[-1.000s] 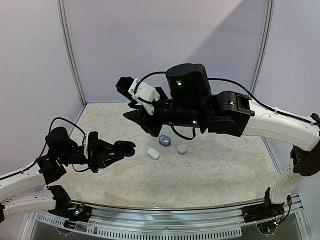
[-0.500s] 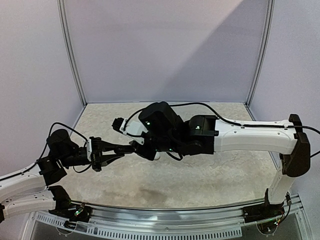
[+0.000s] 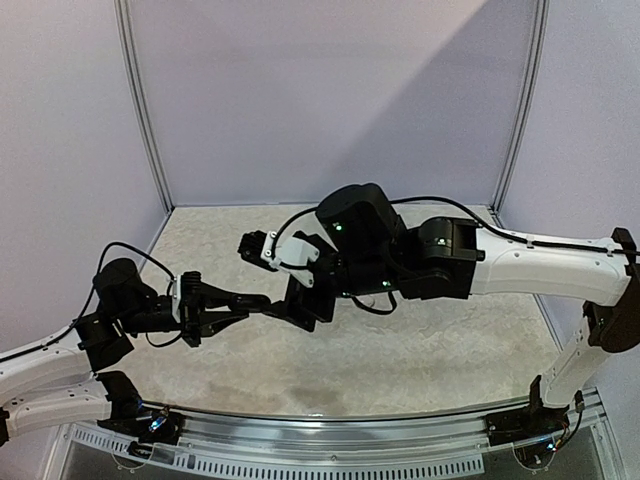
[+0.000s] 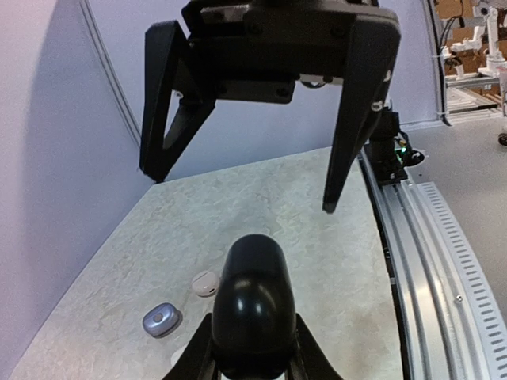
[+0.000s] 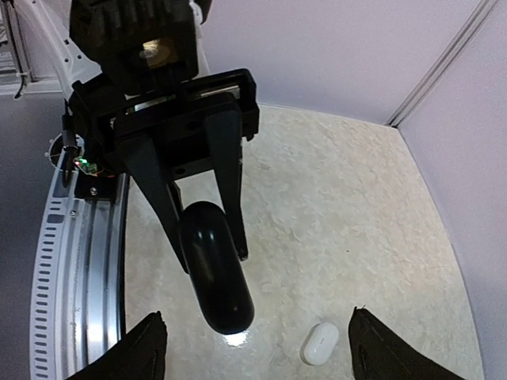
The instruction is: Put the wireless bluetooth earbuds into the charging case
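Note:
A glossy black charging case (image 4: 252, 305), lid closed, is held above the table with my left gripper (image 4: 252, 352) shut on its lower end. The right wrist view shows the same case (image 5: 215, 273) sticking out between the left fingers (image 5: 230, 178). My right gripper (image 4: 238, 186) hangs open just beyond the case's free end, its fingers (image 4: 356, 103) spread wide and touching nothing. From above, the left gripper (image 3: 248, 300) and right gripper (image 3: 302, 304) meet nose to nose over the table's left middle. The earbuds are out of view.
Small closed pebble cases lie on the table under the grippers: a blue-grey one (image 4: 161, 320), a pale pinkish one (image 4: 206, 283) and a white one (image 5: 319, 343). The table's metal front rail (image 4: 428, 261) runs along the near edge. Lilac walls close the back and sides.
The right arm swung down from the back to the left gripper's black case, then spread its jaws wide and pulled back slightly. The left gripper kept its hold on the case.

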{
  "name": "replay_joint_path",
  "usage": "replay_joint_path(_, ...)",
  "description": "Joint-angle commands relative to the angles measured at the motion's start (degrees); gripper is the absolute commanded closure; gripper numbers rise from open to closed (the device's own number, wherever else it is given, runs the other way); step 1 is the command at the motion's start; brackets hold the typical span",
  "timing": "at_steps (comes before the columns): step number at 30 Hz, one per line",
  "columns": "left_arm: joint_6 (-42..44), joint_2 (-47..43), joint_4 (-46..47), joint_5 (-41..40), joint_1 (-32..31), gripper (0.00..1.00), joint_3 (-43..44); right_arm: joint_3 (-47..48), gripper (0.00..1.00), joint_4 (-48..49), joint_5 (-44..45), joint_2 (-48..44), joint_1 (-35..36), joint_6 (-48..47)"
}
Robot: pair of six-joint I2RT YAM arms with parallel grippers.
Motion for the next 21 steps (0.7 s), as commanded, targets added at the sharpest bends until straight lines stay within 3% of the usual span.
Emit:
replay_joint_path(1, -8.0, -0.5, 0.5, 6.0, -0.3, 1.00, 0.6, 1.7, 0.28, -1.5, -7.0, 3.2, -0.6, -2.4)
replay_joint_path(4, -9.7, -0.4, 0.8, 7.1, -0.3, 1.00, 0.8, 2.8, 0.47, -1.8, -8.0, 4.7, -1.0, -2.4)
replay_joint_path(8, -9.9, -0.1, 1.9, 6.9, -0.3, 1.00, 0.7, 2.7, 0.51, -1.3, -11.1, 5.2, -1.1, -2.4)
replay_joint_path(17, -10.9, 0.1, 2.6, 4.8, -0.3, 0.98, 0.3, 4.4, 0.98, -2.8, -11.8, 6.4, -1.9, -1.6)
replay_joint_path(18, -11.8, -0.1, 2.7, 2.5, -0.3, 0.69, -0.1, 4.3, 1.00, -3.0, -11.0, 6.2, -2.5, -0.8)
replay_joint_path(19, -12.7, -0.3, 2.9, 0.3, -0.3, 0.19, -0.4, 4.3, 1.00, -3.4, -10.0, 6.1, -3.4, 0.7)
replay_joint_path(20, -12.8, -0.4, 3.0, -0.8, -0.3, 0.03, -0.7, 4.1, 1.00, -4.6, -8.9, 6.0, -4.7, 2.1)
replay_joint_path(21, -12.4, -0.6, 2.8, -1.2, -0.3, 0.01, -0.8, 3.8, 1.00, -5.6, -8.2, 6.1, -6.4, 5.2)
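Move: The black charging case is held in the left fingertips, its middle some 2 cm to the right of that hand. From the open right hand it lies about 4 cm left, level fore and aft and 5 cm below. On the table, some 27 cm below the right hand, the white case lies about 10 cm ahead and 5 cm right of it, the blue case roughly 16 cm ahead and 9 cm right. Down some 3.5 cm, with a smaller shift left and back, the right hand comes onto the free end of the black case, turning about 10 degrees counter-clockwise and closing until its fingers pinch the case. The left hand, still gripping, carries the case back nearly 2 cm with a slight wrist twist, then opens and lets go at the very end, while the right keeps hold. ##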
